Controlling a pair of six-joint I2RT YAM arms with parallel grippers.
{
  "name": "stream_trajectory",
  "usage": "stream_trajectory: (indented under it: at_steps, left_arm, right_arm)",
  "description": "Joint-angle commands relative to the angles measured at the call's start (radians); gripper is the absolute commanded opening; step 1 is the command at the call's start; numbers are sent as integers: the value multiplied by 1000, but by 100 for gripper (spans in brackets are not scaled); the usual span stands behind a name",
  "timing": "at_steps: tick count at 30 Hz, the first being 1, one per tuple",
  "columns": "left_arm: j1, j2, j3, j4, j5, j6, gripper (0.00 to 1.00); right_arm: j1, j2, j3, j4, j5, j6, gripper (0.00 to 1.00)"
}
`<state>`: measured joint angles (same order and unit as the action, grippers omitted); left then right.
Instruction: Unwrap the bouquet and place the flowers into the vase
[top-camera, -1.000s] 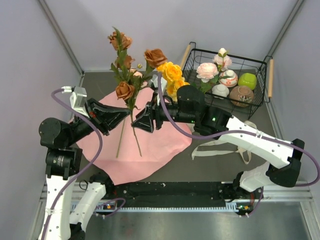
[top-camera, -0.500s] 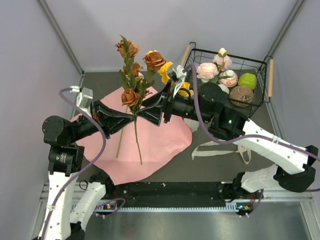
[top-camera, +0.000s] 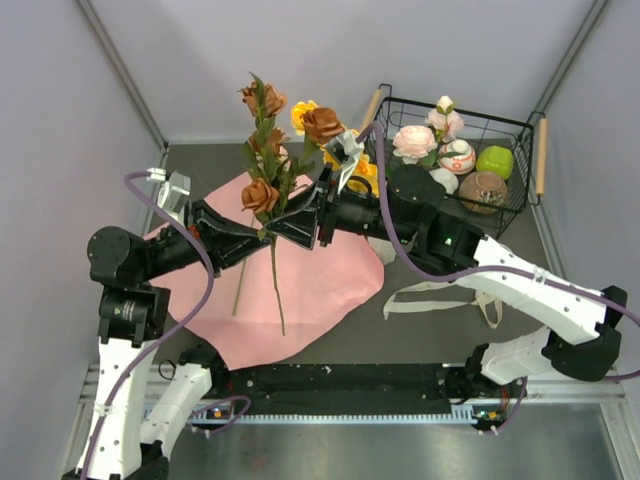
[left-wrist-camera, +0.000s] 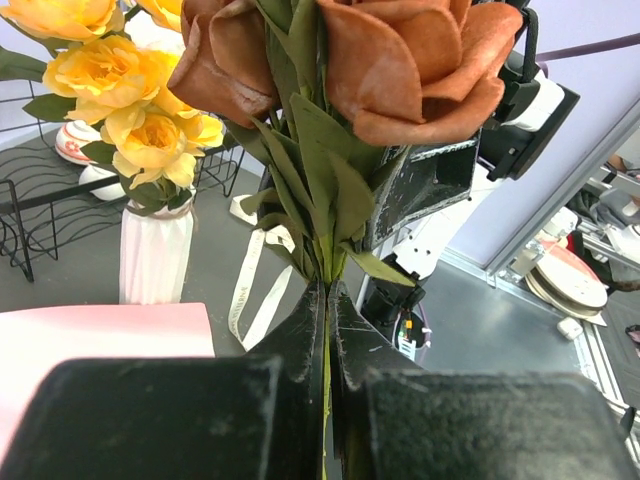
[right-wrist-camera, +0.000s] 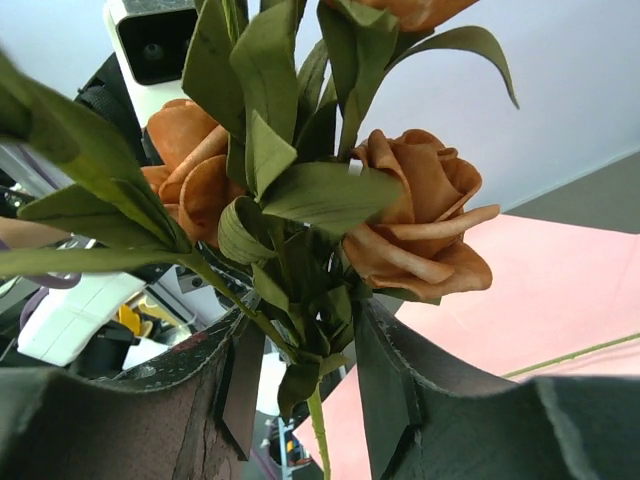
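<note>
My left gripper (top-camera: 263, 233) is shut on the lower stem of a spray of orange-brown roses (top-camera: 262, 190) and holds it upright above the pink paper sheet (top-camera: 310, 290). In the left wrist view its jaws (left-wrist-camera: 327, 300) pinch the green stem under a big rose (left-wrist-camera: 410, 70). My right gripper (top-camera: 280, 229) faces it from the right. Its jaws (right-wrist-camera: 300, 340) stand apart, on either side of the stem and leaves beneath a rose (right-wrist-camera: 420, 220). The white ribbed vase (left-wrist-camera: 155, 255) holds yellow flowers (left-wrist-camera: 130, 100). In the top view the right arm hides the vase.
The paper lies flat on the table with a thin green stem (top-camera: 240, 290) on it. A beige ribbon (top-camera: 440, 295) trails to its right. At the back right a black wire basket (top-camera: 530, 135) holds small bowls and pink-white blooms (top-camera: 413, 140).
The left gripper and the rose spray have shifted a little toward the front, and the right gripper has risen a little. The right jaws widened, then narrowed again around the stem.
</note>
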<state>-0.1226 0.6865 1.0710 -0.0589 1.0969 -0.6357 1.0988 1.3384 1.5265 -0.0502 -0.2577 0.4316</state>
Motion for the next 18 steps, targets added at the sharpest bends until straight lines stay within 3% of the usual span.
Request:
stream_trajectory:
  at_steps: [1, 6, 8, 11, 12, 15, 18]
  left_arm:
    - [-6, 5, -9, 51, 27, -13, 0]
    - [-6, 4, -8, 50, 11, -4, 0]
    - [-6, 13, 4, 39, 1, 8, 2]
    - [-6, 25, 18, -18, -11, 45, 29]
    - [-6, 27, 20, -25, -14, 57, 45]
    - [-6, 21, 15, -48, -40, 99, 59]
    - [-5, 16, 20, -99, -71, 143, 64]
  right_arm:
    - [6, 7, 47, 44, -28, 13, 37]
    - [6, -16, 38, 42, -11, -16, 8]
    - [6, -34, 31, 42, 21, -34, 2]
    - [7, -73, 31, -2, 75, -82, 0]
    - [6, -85, 29, -16, 90, -109, 0]
    - [7, -149, 24, -80, 149, -183, 0]
    - [6, -228, 21, -169, 210, -276, 0]
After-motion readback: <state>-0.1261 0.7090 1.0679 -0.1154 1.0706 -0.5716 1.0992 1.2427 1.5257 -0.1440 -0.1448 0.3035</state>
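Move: The brown roses' stem, still pinched just under the leaves by the left hand, already runs between the right hand's half-open fingers, practically at its hand point. From the left hand, those right fingers sit about 3 cm above and 1 cm ahead. From the right hand, the white vase stands some 20 cm ahead, 20 cm to the right and 36 cm below; the yellow roses in it lean back to about 19 cm ahead, 11 cm right, 18 cm below. The right hand stays almost in place while its fingers close on the brown roses' stem just above the left hand's grip, and only once they are shut do the left fingers spread wide and let go, that hand easing a centimetre or so forward and down. The right hand then draws the roses away to the right, about 3.5 cm and gathering speed, rising slightly as its wrist turns some 10 degrees, clockwise and tipping up. ##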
